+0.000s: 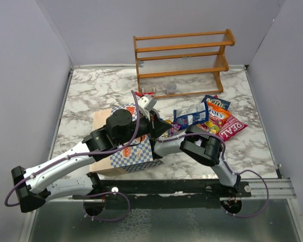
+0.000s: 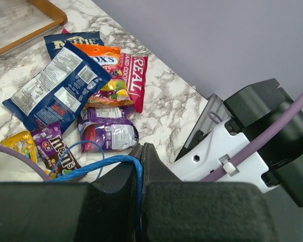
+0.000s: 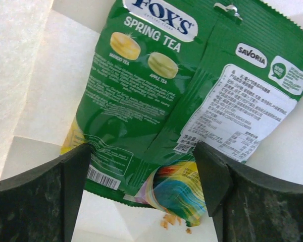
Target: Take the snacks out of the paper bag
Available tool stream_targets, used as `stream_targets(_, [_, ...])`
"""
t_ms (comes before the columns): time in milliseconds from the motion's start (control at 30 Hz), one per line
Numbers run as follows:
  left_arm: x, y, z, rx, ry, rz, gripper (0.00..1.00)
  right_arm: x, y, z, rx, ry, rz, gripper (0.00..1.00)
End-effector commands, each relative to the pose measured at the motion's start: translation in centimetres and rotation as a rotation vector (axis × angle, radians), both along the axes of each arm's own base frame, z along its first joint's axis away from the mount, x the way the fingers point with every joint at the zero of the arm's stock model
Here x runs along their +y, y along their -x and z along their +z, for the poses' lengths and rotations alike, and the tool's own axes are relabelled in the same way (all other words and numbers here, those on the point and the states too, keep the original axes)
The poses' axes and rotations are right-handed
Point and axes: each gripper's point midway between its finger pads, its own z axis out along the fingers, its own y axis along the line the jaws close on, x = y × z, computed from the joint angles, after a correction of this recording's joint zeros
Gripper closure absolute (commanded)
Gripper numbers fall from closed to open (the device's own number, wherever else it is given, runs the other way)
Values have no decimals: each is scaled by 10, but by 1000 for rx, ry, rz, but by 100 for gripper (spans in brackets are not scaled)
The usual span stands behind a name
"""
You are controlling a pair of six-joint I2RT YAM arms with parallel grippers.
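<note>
The paper bag [image 1: 122, 156] lies on its side at the table's near left, its checkered band facing up. My left gripper [image 2: 140, 151] is shut on the bag's blue cord handle [image 2: 103, 164] and holds it up above the bag's mouth [image 1: 154, 115]. My right arm [image 1: 202, 146] reaches into the mouth from the right, so its gripper is hidden in the top view. Inside, my right gripper [image 3: 144, 181] stands open around the lower end of a green Fox's packet [image 3: 156, 91] that lies on a rainbow-coloured packet [image 3: 197, 191]. Outside lie a dark blue packet [image 1: 189, 115], an orange packet [image 1: 214, 116] and a red packet [image 1: 233, 127].
More packets lie right of the bag: a purple packet [image 2: 108, 128], an M&M's packet [image 2: 58, 154], a yellow packet [image 2: 20, 143]. A wooden rack [image 1: 182, 60] stands at the back with a clear cup [image 1: 170, 88] on its base. Crumbs [image 3: 174, 222] lie on the bag's white inside.
</note>
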Motion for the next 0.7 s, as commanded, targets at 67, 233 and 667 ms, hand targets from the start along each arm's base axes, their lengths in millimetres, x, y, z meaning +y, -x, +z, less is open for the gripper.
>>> stream_targets(67, [8,13,42,-63,122,-23,100,-10,-12,-54,-50,189,-71,30])
stream_targets(233, [19,11,41,-66,115,13,100,-13,-16,-52,-75,193,-91,46])
stream_targets(667, [68,7,28,-61,74,176,100,-53,-27,-28,-229,194,-137,97])
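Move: Inside the paper bag, the green packet's middle lies about 6 cm to the right hand's left and 4 cm ahead, roughly level, with its colourful lower corner between the open fingers. The M&M's packet lies outside, some 25 cm to the right hand's right, 11 cm ahead and 8 cm lower; the navy packet is 35 cm right, 20 cm ahead and equally low. From the left hand, the green packet is about 19 cm left, 3 cm ahead and 24 cm below. The right fingers close almost fully at the green packet's colourful lower corner and seem to pinch its edge, while the hand eases slightly forward, then sinks about 4 cm and draws back right some 3 cm, fingertips tipping down. Still gripping the blue handle, the shut left hand pulls it about 5 cm left and a little up. ##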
